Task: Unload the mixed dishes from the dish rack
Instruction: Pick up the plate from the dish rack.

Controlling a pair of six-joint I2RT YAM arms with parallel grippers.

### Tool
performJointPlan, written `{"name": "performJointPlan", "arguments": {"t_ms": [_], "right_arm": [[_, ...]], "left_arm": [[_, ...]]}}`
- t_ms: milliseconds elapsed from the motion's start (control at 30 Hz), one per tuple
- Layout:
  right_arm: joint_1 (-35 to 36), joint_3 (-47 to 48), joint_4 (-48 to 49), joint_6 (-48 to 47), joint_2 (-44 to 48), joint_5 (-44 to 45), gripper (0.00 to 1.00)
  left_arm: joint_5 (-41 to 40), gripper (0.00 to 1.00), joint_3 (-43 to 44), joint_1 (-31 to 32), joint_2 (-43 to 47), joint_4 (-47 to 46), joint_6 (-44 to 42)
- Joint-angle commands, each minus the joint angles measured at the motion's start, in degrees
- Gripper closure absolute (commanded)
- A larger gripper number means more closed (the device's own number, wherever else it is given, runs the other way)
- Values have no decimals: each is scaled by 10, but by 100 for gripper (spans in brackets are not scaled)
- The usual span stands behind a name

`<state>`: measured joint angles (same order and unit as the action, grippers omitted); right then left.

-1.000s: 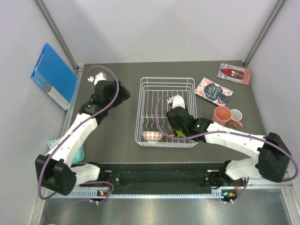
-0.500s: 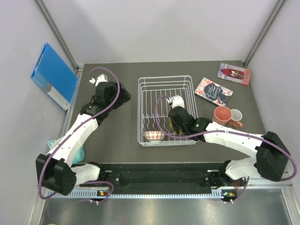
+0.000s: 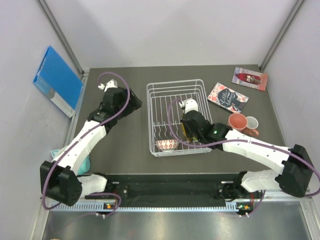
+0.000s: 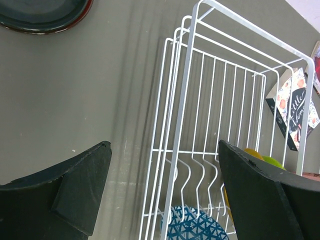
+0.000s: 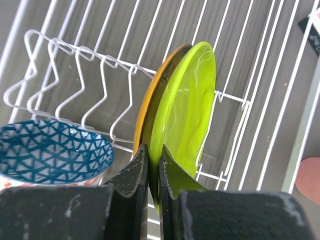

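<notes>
The dish rack (image 3: 175, 82) is a white wire basket at the table's middle. A lime-green plate (image 5: 187, 110) stands on edge in its slots, with an amber plate (image 5: 149, 100) pressed against its back. My right gripper (image 5: 152, 167) is inside the rack, shut on the lime-green plate's near rim. A small patterned bowl (image 5: 50, 152) sits at the rack's near left corner (image 3: 166, 145). My left gripper (image 4: 165, 145) hovers open beside the rack's left wall (image 4: 187, 90), holding nothing. A dark plate (image 4: 45, 12) lies on the table to the left of the rack.
A salmon mug (image 3: 237, 122) and a white mug (image 3: 252, 124) stand to the right of the rack. Two printed booklets (image 3: 228, 97) (image 3: 249, 78) lie at the back right. A blue folder (image 3: 57, 80) leans on the left wall.
My right gripper has shut on the lime-green plate's rim. The rack's near end has shifted slightly to the right. My left gripper has edged closer to the rack.
</notes>
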<state>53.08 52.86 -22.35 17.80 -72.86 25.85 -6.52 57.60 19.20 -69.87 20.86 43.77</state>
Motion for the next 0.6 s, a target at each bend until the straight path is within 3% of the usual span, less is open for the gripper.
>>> {"name": "performJointPlan", "arguments": {"t_ms": [0, 367, 567], "right_arm": [[1, 58, -34, -29, 42, 26, 100], [8, 107, -52, -94, 114, 10, 100], [30, 50, 28, -199, 188, -28, 100]], "left_arm": [[14, 8, 8, 2, -9, -28, -1], [25, 8, 19, 3, -17, -24, -9], [41, 9, 45, 2, -18, -14, -26]]}}
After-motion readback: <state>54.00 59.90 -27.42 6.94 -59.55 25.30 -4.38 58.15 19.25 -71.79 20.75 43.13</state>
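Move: The green plate is already pinched by its near upper edge in the right fingers, its middle some 5 cm ahead and 4 cm lower. The yellow plate stands beside it, about 5 cm ahead, 3 cm left and 5 cm below this hand; the bowl sits roughly 11 cm left, 3 cm back and 7 cm below. From the left hand the green plate lies about 23 cm right, 6 cm back and 10 cm below. Keeping its pinch on the green plate's near edge, the right hand draws it straight up out of the rack, about 11 cm and quickly, away from the yellow plate and bowl. Late in the rise the fingers tip up some 15 degrees towards level, with a slight counter-clockwise turn. ##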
